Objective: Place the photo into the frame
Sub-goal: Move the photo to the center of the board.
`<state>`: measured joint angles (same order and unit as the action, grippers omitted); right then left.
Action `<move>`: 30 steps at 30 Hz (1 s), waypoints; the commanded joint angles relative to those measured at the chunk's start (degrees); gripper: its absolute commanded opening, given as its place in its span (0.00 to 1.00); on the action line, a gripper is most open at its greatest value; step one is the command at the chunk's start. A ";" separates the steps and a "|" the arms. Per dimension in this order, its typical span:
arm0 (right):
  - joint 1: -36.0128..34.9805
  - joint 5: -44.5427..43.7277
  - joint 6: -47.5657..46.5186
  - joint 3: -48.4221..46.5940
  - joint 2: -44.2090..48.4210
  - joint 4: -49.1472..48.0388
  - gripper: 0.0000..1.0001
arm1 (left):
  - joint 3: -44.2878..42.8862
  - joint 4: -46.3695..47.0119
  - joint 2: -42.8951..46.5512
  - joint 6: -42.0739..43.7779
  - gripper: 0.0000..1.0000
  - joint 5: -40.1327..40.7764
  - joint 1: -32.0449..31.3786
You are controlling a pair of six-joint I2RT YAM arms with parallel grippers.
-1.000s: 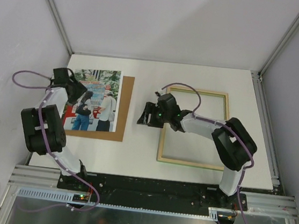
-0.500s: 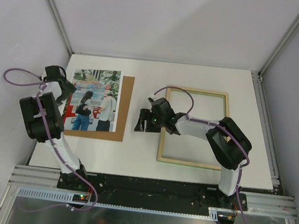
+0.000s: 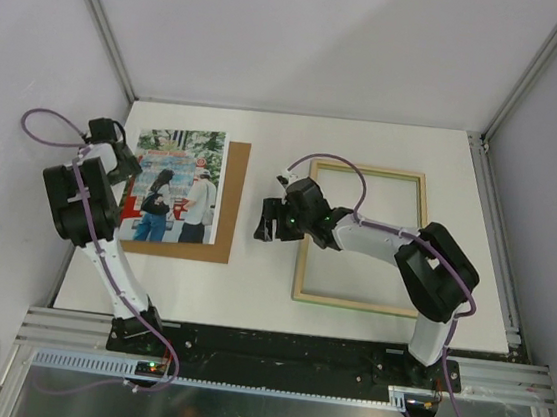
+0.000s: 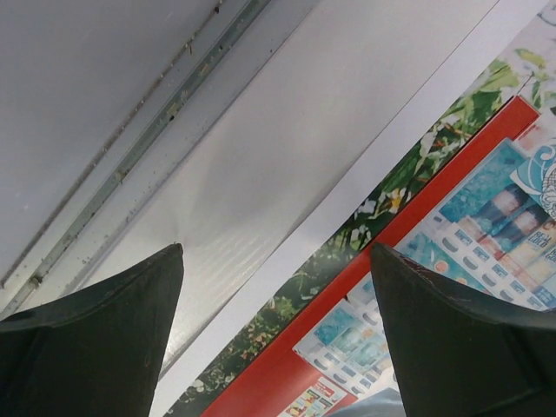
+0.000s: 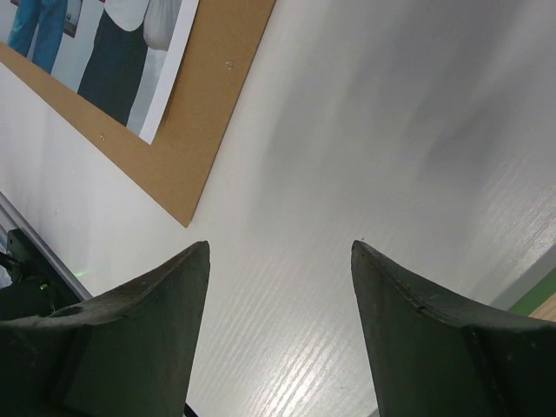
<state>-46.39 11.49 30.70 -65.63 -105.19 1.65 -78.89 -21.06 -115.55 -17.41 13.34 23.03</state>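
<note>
The photo (image 3: 172,186), a colour print of two people at blue-red vending machines, lies on the brown backing board (image 3: 230,208) at the left of the table. My left gripper (image 3: 128,163) is open at the photo's upper left edge. In the left wrist view the gripper (image 4: 276,250) has one finger over the photo (image 4: 408,226) and the other over bare table. The frame (image 3: 348,302) lies pale wood side up on the right. My right gripper (image 3: 268,221) is open and empty over bare table between board and frame, and it also shows in its wrist view (image 5: 280,243).
The right wrist view shows the board's corner (image 5: 217,95) with the photo's edge (image 5: 104,52) on it, and a green sliver of the frame (image 5: 534,297) at the right edge. Grey walls and metal rails (image 3: 496,243) close in the white table.
My left arm has drawn back to the left, so its gripper now sits at the photo's upper left edge. My right gripper has hardly moved. Photo, board and frame have not moved.
</note>
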 commanded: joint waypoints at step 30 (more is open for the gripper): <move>2.45 4.54 5.49 2.97 -5.08 -18.81 0.71 | 9.93 -4.34 5.98 6.42 0.93 -21.54 -8.36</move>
<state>-44.12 14.50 32.99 -61.82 -107.24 -11.27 -72.69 -21.41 -110.52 -10.41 -2.31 17.23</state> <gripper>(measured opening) 0.711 0.930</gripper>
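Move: The photo's middle lies about 15 cm to the right of the left hand and 2 cm nearer the base, only a centimetre or so below it; the photo's left edge runs right under the open fingers. The brown board beneath has its middle some 18 cm to the right and 6 cm back, and the metal rail along the table's left side is roughly 7 cm to the left. From the right hand the photo's middle is some 31 cm left, 11 cm ahead and 6 cm below. Staying low at table height with its fingers wide open, the left hand first eases about 1 cm forward, then sweeps some 9 cm to the right, drifting back again on the way, and turns about 20 degrees clockwise. Its outer finger comes in from the bare table against the photo's left edge while the other finger is over the print, and the hand pushes the photo to the right, towards the uncovered strip on the board's right side. ##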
